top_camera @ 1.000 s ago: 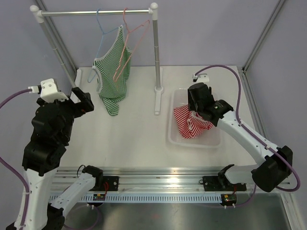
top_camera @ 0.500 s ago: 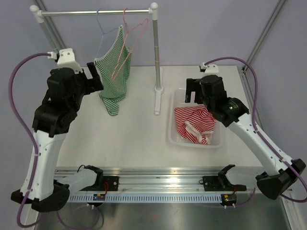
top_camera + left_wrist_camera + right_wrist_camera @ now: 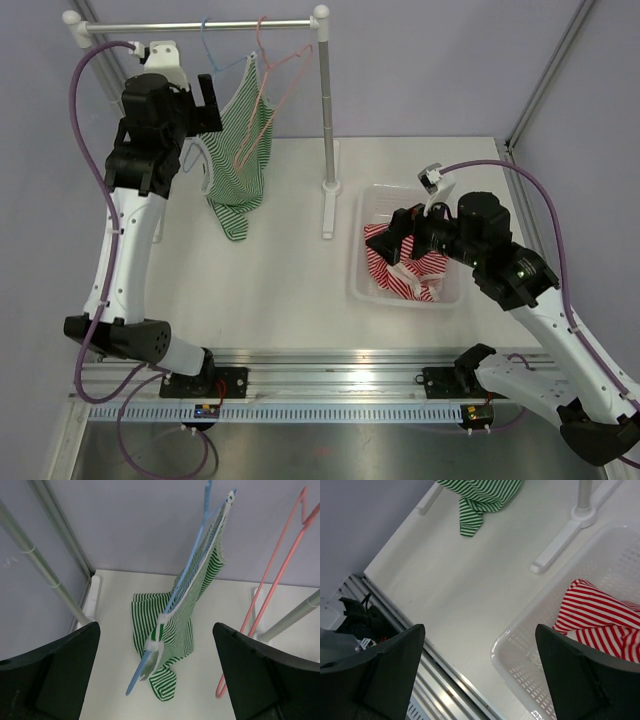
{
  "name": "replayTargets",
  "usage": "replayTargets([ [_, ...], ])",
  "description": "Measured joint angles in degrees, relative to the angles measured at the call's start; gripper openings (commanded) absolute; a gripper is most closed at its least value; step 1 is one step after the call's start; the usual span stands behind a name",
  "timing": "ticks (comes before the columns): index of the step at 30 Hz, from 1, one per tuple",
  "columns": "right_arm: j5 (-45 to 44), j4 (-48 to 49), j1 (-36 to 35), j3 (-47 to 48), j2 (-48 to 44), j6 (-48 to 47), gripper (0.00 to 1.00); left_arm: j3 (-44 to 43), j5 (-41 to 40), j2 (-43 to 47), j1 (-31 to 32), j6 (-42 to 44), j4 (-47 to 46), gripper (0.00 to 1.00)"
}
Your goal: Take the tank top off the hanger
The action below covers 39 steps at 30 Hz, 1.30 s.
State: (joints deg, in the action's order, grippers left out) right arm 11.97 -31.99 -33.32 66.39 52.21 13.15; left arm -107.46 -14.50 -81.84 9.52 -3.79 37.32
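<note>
A green-striped tank top hangs on a blue hanger from the rail, its lower end bunched on the table. My left gripper is raised just left of it, open and holding nothing. In the left wrist view the tank top and hanger hang ahead of the open gripper. My right gripper is open over the white basket, empty. The right wrist view has the gripper above the basket corner.
A red-striped tank top lies in the basket. An empty pink hanger hangs right of the blue one. The rack's right post and its foot stand between the garment and the basket.
The left arm swung up from the table's left side to the hanger. The right gripper opened, let go of the red-striped top in the basket, and rose above it.
</note>
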Motion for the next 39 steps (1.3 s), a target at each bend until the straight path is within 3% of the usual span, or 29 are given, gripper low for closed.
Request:
replayTargets([
  [8, 10.19, 0.0, 0.0, -4.81, -2.51, 1.95, 0.99, -11.3, 8.35, -14.84, -3.17, 4.28, -2.12, 0.99],
  [10, 11.32, -0.02, 0.0, -5.97, -4.02, 2.54, 0.99, -13.22, 9.35, -17.79, -3.78, 5.11, -1.75, 0.94],
  [14, 12.68, 0.04, 0.0, -7.37, -5.92, 3.43, 1.0, -16.09, 11.47, -21.62, -4.61, 5.95, -0.04, 0.54],
  [15, 12.9, 0.07, 0.0, -7.61, -6.1, 3.63, 0.99, -16.55, 12.22, -22.23, -4.66, 6.12, 0.37, 0.37],
  [20, 13.62, 0.68, 0.0, -8.7, -5.44, 4.48, 0.99, -16.76, 14.75, -22.64, -4.76, 6.25, 0.76, 0.1],
  [21, 13.84, 0.87, 0.0, -8.87, -5.2, 4.59, 0.99, -16.94, 15.13, -22.64, -4.76, 6.16, 0.79, 0.01],
  [39, 15.45, 3.43, 0.0, -10.03, -2.34, 5.22, 0.99, -21.11, 15.45, -18.93, -4.76, 4.15, 6.43, 0.0],
])
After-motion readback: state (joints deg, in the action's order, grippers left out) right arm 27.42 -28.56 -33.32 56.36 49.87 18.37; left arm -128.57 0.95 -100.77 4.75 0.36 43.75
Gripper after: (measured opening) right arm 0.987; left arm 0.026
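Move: The blue hanger's near arm, where I'll grip it, is about 11 cm ahead of my open left hand, 2 cm right and 5 cm below. The green-striped tank top hangs from that hanger, its middle roughly 15 cm ahead of this hand, 6 cm right and 17 cm down; the empty pink hanger is some 13 cm ahead, 12 cm right. From my right hand, the blue hanger lies about 28 cm ahead, 38 cm left and slightly higher. I push my left hand about 11 cm forward onto the blue hanger, sinking some 5 cm and swinging about 10 degrees clockwise, and shut the fingers to pinch its near arm. Keeping that pinch, I draw back and up about 4 cm. My open right hand eases back and down about 4 cm each over the basket, and slightly left. ##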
